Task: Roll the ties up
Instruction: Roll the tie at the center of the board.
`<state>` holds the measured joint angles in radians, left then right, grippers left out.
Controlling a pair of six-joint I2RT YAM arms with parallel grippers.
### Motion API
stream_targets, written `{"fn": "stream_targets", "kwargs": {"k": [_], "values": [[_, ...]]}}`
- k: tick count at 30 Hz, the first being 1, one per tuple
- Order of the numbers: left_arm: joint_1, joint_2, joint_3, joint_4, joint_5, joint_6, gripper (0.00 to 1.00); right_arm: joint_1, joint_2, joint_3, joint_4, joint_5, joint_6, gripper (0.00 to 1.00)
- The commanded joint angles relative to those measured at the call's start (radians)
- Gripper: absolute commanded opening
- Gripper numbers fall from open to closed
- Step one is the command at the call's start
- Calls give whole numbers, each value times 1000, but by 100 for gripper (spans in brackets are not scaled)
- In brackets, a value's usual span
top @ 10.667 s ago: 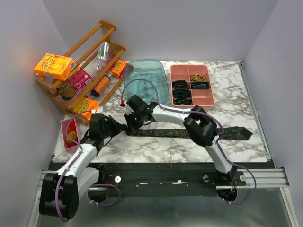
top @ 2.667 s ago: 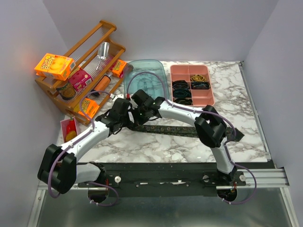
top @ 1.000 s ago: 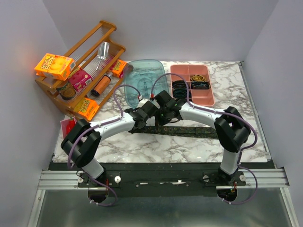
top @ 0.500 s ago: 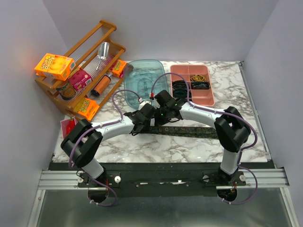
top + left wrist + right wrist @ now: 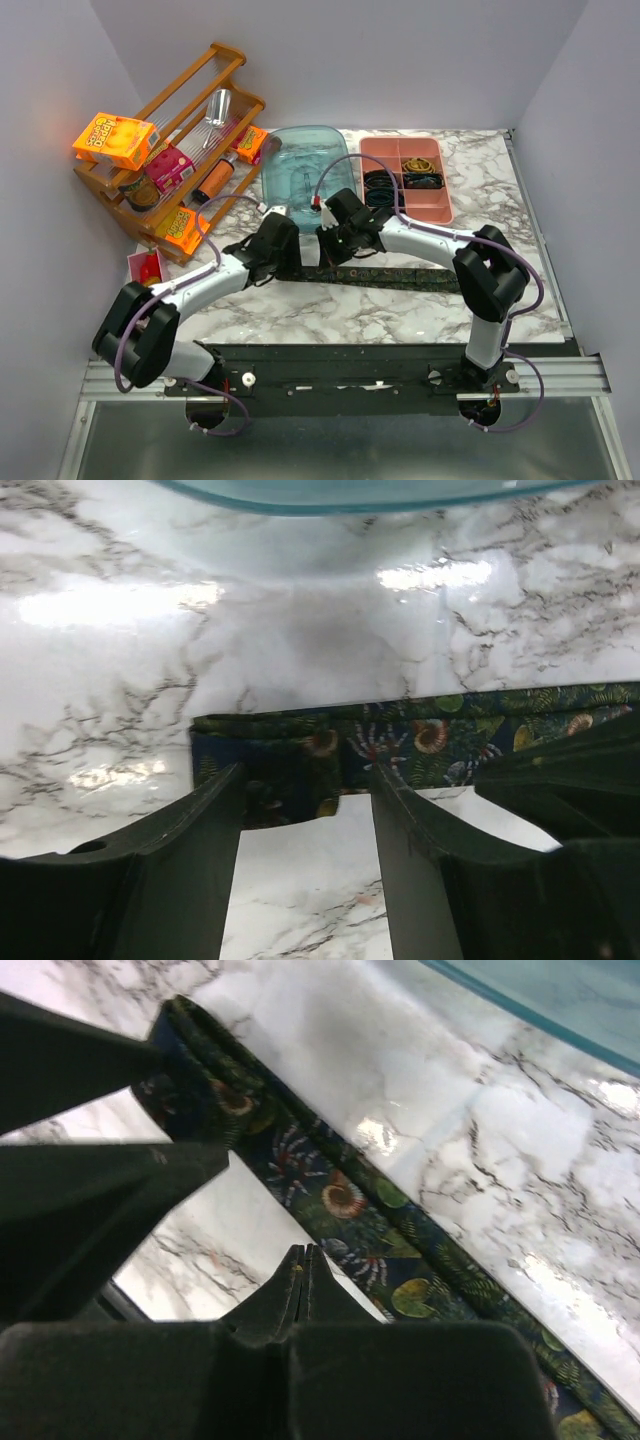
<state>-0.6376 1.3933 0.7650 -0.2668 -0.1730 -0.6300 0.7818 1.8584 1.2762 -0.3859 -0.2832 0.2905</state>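
One tie [image 5: 410, 278], dark with a shell and fern print, lies in a long strip across the marble table. Its left end [image 5: 265, 755] is folded over on itself. My left gripper [image 5: 305, 805] stands open at that folded end, with the tie between its fingers [image 5: 200, 830]. In the top view the left gripper [image 5: 285, 258] sits at the strip's left end. My right gripper [image 5: 303, 1257] is shut, its tips resting at the near edge of the tie [image 5: 345, 1200], nothing between them. The right gripper [image 5: 330, 258] is close beside the left one.
A clear teal bin [image 5: 310, 175] stands just behind the grippers. A pink compartment tray [image 5: 440, 205] with rolled dark items is at the back right. A wooden rack [image 5: 225, 55] of snack boxes fills the back left. A pink box [image 5: 140, 265] stands at the left edge.
My left gripper has opened, let go of the folded tie end and drawn back to the left. The right gripper has stayed shut and moved to the right.
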Motion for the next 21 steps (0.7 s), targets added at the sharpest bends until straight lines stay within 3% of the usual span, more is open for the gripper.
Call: {"fn": "stream_targets", "kwargs": {"k": [1, 10, 21], "values": [[79, -98, -85, 96, 147, -23, 63, 14, -13, 58, 45, -82, -5, 1], [258, -234, -185, 127, 282, -36, 66, 59, 84, 152, 62, -145, 9, 1], [358, -215, -268, 259, 448, -50, 67, 62, 196, 222, 51, -82, -14, 1]]}}
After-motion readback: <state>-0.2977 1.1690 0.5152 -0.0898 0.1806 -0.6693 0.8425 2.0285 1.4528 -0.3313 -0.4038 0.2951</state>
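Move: The tie's folded left end lies almost under my open left hand, about 1 cm ahead, 1 cm to its left and 3 cm below. From my shut right hand the same fold is some 10 cm to the left, 1 cm ahead and 3 cm below. The blue basin's middle stands about 22 cm ahead of my left hand and 5 cm to its right; the pink organizer is 22 cm ahead of my right hand and 18 cm to its right. I bring my right hand, fingers kept shut, about 6.5 cm left along the tie towards the fold, hopping up about 4 cm and coming back down close to the fold's right side. My left hand clears out about 5 cm to the left, past the folded end, rising slightly then sinking, fingers still open, its left side rolling down nearly 20 degrees. ##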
